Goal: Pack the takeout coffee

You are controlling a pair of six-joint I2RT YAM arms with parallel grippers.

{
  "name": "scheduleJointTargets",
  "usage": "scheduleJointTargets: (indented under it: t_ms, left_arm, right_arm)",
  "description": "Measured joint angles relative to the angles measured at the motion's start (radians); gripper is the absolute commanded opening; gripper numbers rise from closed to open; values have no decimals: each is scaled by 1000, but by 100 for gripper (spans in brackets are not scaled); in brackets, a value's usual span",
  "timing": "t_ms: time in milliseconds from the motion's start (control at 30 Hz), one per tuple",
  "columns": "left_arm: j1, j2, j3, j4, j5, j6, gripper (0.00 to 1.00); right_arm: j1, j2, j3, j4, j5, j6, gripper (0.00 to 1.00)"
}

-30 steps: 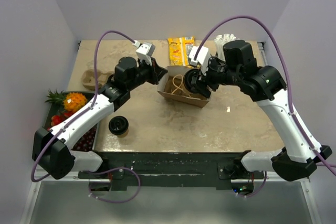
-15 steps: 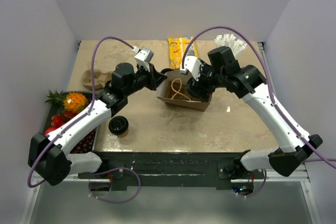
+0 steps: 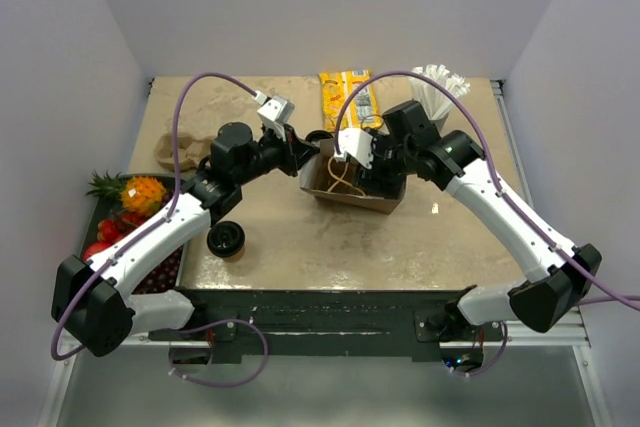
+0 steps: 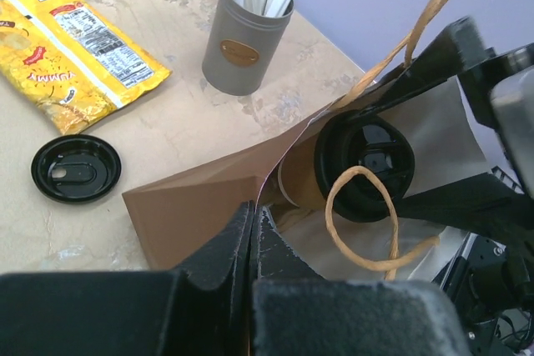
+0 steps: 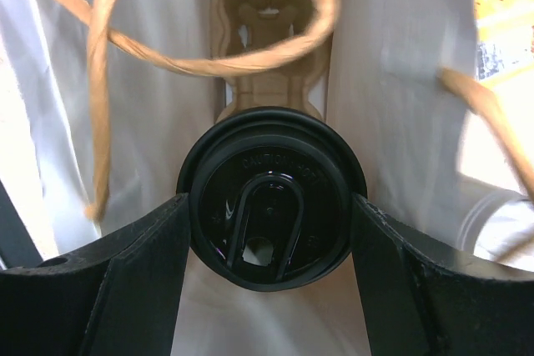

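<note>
A brown paper bag (image 3: 345, 187) stands open at mid table. My left gripper (image 3: 302, 154) is shut on the bag's left rim (image 4: 275, 152), jaws pinched together in the left wrist view (image 4: 253, 210). My right gripper (image 3: 375, 172) is inside the bag mouth, shut on a kraft cup with a black lid (image 5: 271, 206), one finger on each side; the left wrist view shows this cup too (image 4: 363, 164). A second cup (image 3: 226, 239), black on top, stands at the front left. A loose black lid (image 4: 75, 168) lies on the table behind the bag.
A moulded cardboard carrier (image 5: 269, 6) shows deep in the bag; a similar brown shape (image 3: 175, 150) lies at far left. The bag's twine handles (image 5: 100, 81) loop across its mouth. Grey cup of straws (image 3: 435, 97), yellow snack packet (image 3: 345, 97), fruit tray (image 3: 125, 217).
My right arm has moved down, carrying the lidded cup into the bag's mouth. My left gripper has kept its hold on the bag's rim.
</note>
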Motion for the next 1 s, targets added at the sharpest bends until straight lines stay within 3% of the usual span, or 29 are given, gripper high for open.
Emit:
scheduleJointTargets:
  t_ms: [300,667,1000]
  left_arm:
    - [0,-3,0,1,11,17,0]
    - [0,-3,0,-1,13,25,0]
    - [26,6,0,2,13,24,0]
  right_arm:
    - [0,25,-72,37,-2,-58,28]
    - [-101,103,-85,70,-85,-10,27]
    - [-110,117,-138,118,-134,-3,27]
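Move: The right-hand slot of the holder in the bag, where the coffee cup in my right hand is going, lies about 3 cm ahead, 1 cm left and some 14 cm below that hand. The holder's other slot is 5 cm ahead and 10 cm left. On the table, the loose lid is roughly 13 cm ahead and 12 cm left, the straw cup 16 cm ahead and 16 cm right. From my left hand, the aimed-at slot is about 5 cm back, 12 cm right and 17 cm down. I lower the lidded coffee cup about 7 cm deeper into the paper bag with my right hand, towards the holder's right-hand slot, easing it some 2 cm forward midway and tipping the fingers about 10 degrees more downward. My right fingers keep their grip around the lid, while my left hand stays nearly in place, still pinching the bag's left rim. ##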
